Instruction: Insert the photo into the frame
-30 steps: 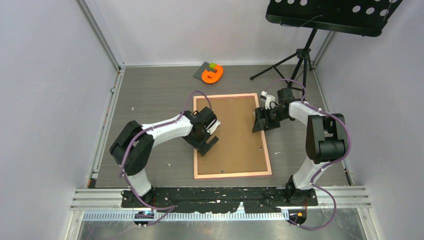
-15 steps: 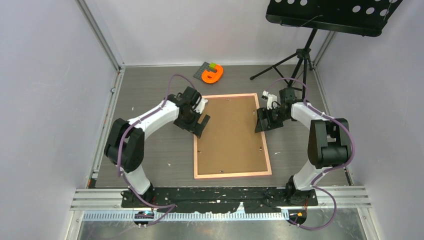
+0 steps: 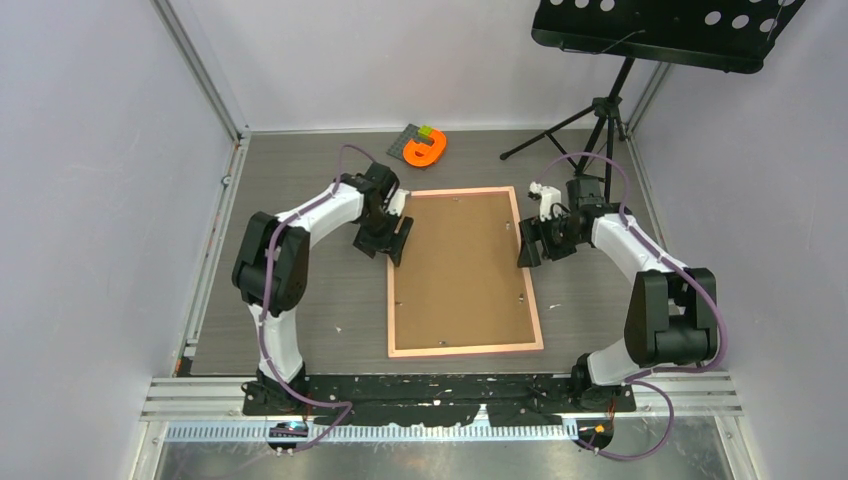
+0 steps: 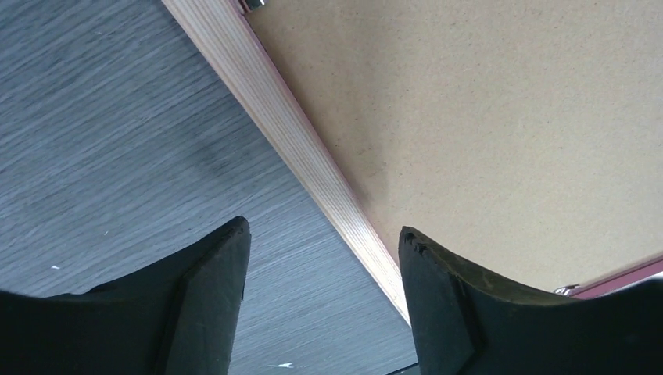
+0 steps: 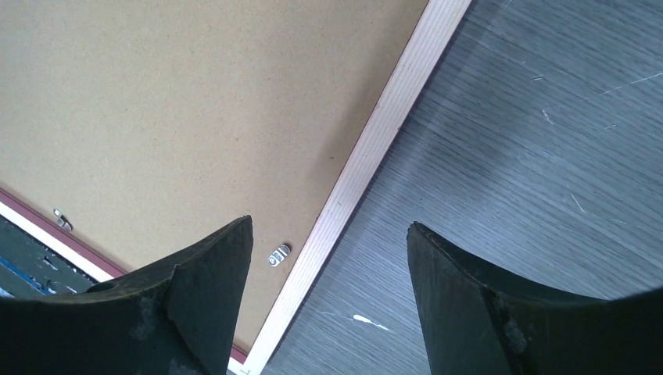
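The frame (image 3: 465, 350) lies flat mid-table, pink rails around a plain brown backing board (image 3: 462, 270). The photo is hidden. My left gripper (image 3: 398, 243) hangs at the frame's left rail, near its far end. In the left wrist view the left gripper (image 4: 323, 234) is open and straddles the pale rail (image 4: 289, 133), one finger over the table, the other over the board (image 4: 485, 117). My right gripper (image 3: 527, 248) is at the right rail. It stands open (image 5: 329, 226) astride that rail (image 5: 375, 148), with a small metal tab (image 5: 279, 255) showing on the board (image 5: 195, 101).
An orange object (image 3: 425, 149) on a small grey-green plate sits at the far edge of the table. A black music stand's tripod (image 3: 600, 120) stands at the back right. Grey walls close in on both sides.
My left gripper has moved along the frame's left rail toward the far end and its jaws have narrowed a little. My right gripper has shifted slightly right along the right rail.
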`<state>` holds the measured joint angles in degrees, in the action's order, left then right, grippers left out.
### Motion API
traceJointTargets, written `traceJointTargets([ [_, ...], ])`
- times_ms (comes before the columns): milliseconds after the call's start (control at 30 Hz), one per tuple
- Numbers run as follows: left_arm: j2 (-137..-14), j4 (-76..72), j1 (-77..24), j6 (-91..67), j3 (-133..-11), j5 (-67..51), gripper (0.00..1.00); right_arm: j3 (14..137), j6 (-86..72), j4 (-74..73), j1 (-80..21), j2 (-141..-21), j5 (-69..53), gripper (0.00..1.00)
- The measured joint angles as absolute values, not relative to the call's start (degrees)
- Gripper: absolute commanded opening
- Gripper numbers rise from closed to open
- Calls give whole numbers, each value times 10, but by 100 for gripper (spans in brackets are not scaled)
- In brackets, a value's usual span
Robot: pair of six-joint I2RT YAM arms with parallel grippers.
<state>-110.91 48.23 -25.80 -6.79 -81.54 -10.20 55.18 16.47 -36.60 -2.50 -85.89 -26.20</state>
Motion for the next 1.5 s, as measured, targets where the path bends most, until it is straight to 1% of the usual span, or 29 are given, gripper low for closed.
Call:
traceJointTargets([
  [267, -1128, 486, -258, -86, -819, -119, 50, 551, 188, -376, -25, -852, -258, 78],
  [500, -1137, 486, -258, -95, -819, -126, 42, 542, 236, -397, -25, -851, -258, 78],
  [767, -1139, 484, -259, -105, -819, -140, 24, 536, 312, -428, -28, -851, -258, 78],
  [967, -1139, 484, -259, -119, -819, -146, 14, 523, 335, -440, -42, -851, -256, 78],
  [1233, -1140, 484, -260, -123, -819, -146, 11, 517, 328, -432, -84, -867, -239, 78],
  [1500, -1140, 484, -260, -129, -819, -145, 5, 514, 293, -407, -109, -886, -199, 76],
])
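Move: The frame's left rail lies just under the left hand, about 2 cm to its right, 1 cm back and 2 cm below. The lower-left clip, beside that rail, is some 9 cm back and 2 cm right of the hand. From the right hand, the lower-right clip is about 8 cm back, 4 cm left and 5 cm below; the right rail passes 3 cm to the hand's left, level with it, and the frame's near-right corner lies some 18 cm straight back. Ease the left gripper about 2 cm right, back and down onto the left rail, closing the fingers until they pinch the rail from outside and inside, then hold. Meanwhile bring the open right gripper back some 5 cm along the right rail and down 4 cm towards the lower-right clip, turning counter-clockwise nearly 20 degrees and easing left at the end. ##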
